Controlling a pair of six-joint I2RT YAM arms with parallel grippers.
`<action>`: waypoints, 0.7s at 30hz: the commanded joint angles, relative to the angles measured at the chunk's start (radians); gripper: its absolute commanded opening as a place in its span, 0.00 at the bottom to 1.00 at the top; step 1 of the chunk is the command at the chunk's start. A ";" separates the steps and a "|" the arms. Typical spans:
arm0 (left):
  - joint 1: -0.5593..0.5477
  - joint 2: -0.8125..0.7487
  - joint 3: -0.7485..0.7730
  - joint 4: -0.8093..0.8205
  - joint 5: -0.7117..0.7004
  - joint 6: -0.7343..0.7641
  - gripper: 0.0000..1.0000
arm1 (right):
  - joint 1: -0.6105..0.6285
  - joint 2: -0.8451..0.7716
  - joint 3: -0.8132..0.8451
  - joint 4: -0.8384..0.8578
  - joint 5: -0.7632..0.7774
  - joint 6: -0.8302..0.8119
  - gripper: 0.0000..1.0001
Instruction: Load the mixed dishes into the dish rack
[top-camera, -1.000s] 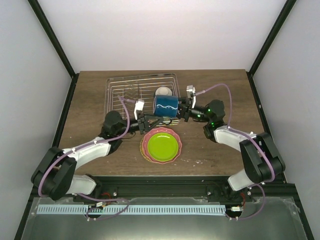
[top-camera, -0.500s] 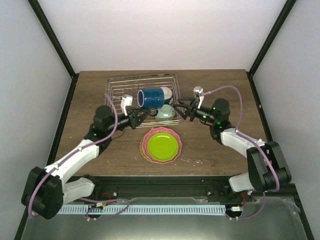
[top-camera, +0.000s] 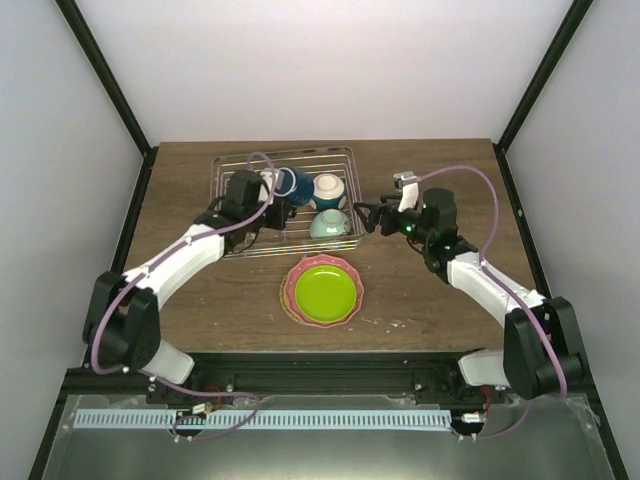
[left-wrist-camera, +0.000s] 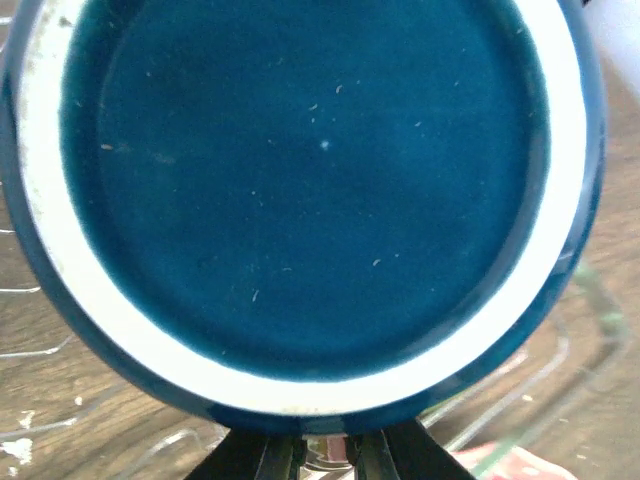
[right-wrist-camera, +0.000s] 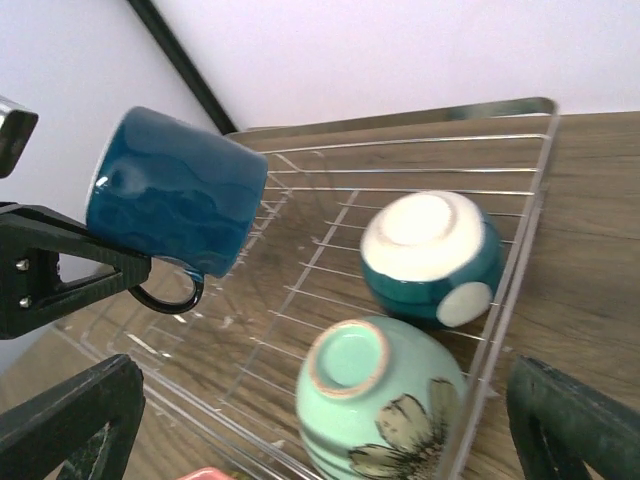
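The dark blue mug (top-camera: 296, 184) hangs on its side over the left part of the dish rack (top-camera: 300, 152), with my left gripper (top-camera: 277, 198) shut on its handle. In the left wrist view the mug's base (left-wrist-camera: 320, 180) fills the frame above the closed fingers (left-wrist-camera: 255, 455). My right gripper (top-camera: 371, 216) stands wide open just right of the rack, holding nothing. A cream-bottomed bowl (right-wrist-camera: 430, 250) and a pale mint bowl (right-wrist-camera: 385, 400) lie upside down in the rack (right-wrist-camera: 530, 200). The lime-green plate (top-camera: 325, 291) sits on the pink plate (top-camera: 290, 290) in front of the rack.
Black frame posts (top-camera: 110, 90) rise at both back corners of the wooden table (top-camera: 450, 170). White walls close in the sides and the back. Flat wires run across the rack's left half, under the mug.
My right gripper has let go of the mug, opened wide and drawn back to the right. My left arm has carried the mug back and left, over the rack.
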 joint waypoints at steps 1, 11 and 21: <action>0.003 0.107 0.138 -0.068 -0.108 0.084 0.00 | -0.003 -0.054 0.053 -0.142 0.147 -0.066 1.00; 0.005 0.295 0.277 -0.160 -0.150 0.090 0.00 | -0.003 -0.085 0.051 -0.203 0.220 -0.115 1.00; -0.014 0.337 0.354 -0.300 -0.153 0.135 0.00 | -0.005 -0.060 0.063 -0.214 0.223 -0.124 1.00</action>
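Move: My left hand already holds the blue mug by its handle, mouth down. The free rack spot for it is about 8 cm ahead of that hand, 3 cm to the right and 10 cm below. The teal-and-white bowl sits some 9 cm ahead and 11 cm right of my left hand, the mint bowl about level with it and 11 cm right, both about 13 cm lower. From my empty right hand that spot is about 7 cm ahead, 16 cm left and 13 cm down. I sink the mug about 8 cm with my left hand into the free part of the rack, left of the teal-and-white bowl. I reach some 4 cm forward early on, then ease up by a centimetre at the end. As I go, I tip the fingers further down, roll the hand's left side up and keep the handle pinched. My open right hand backs off about 3 cm to the right, turning slightly clockwise. ##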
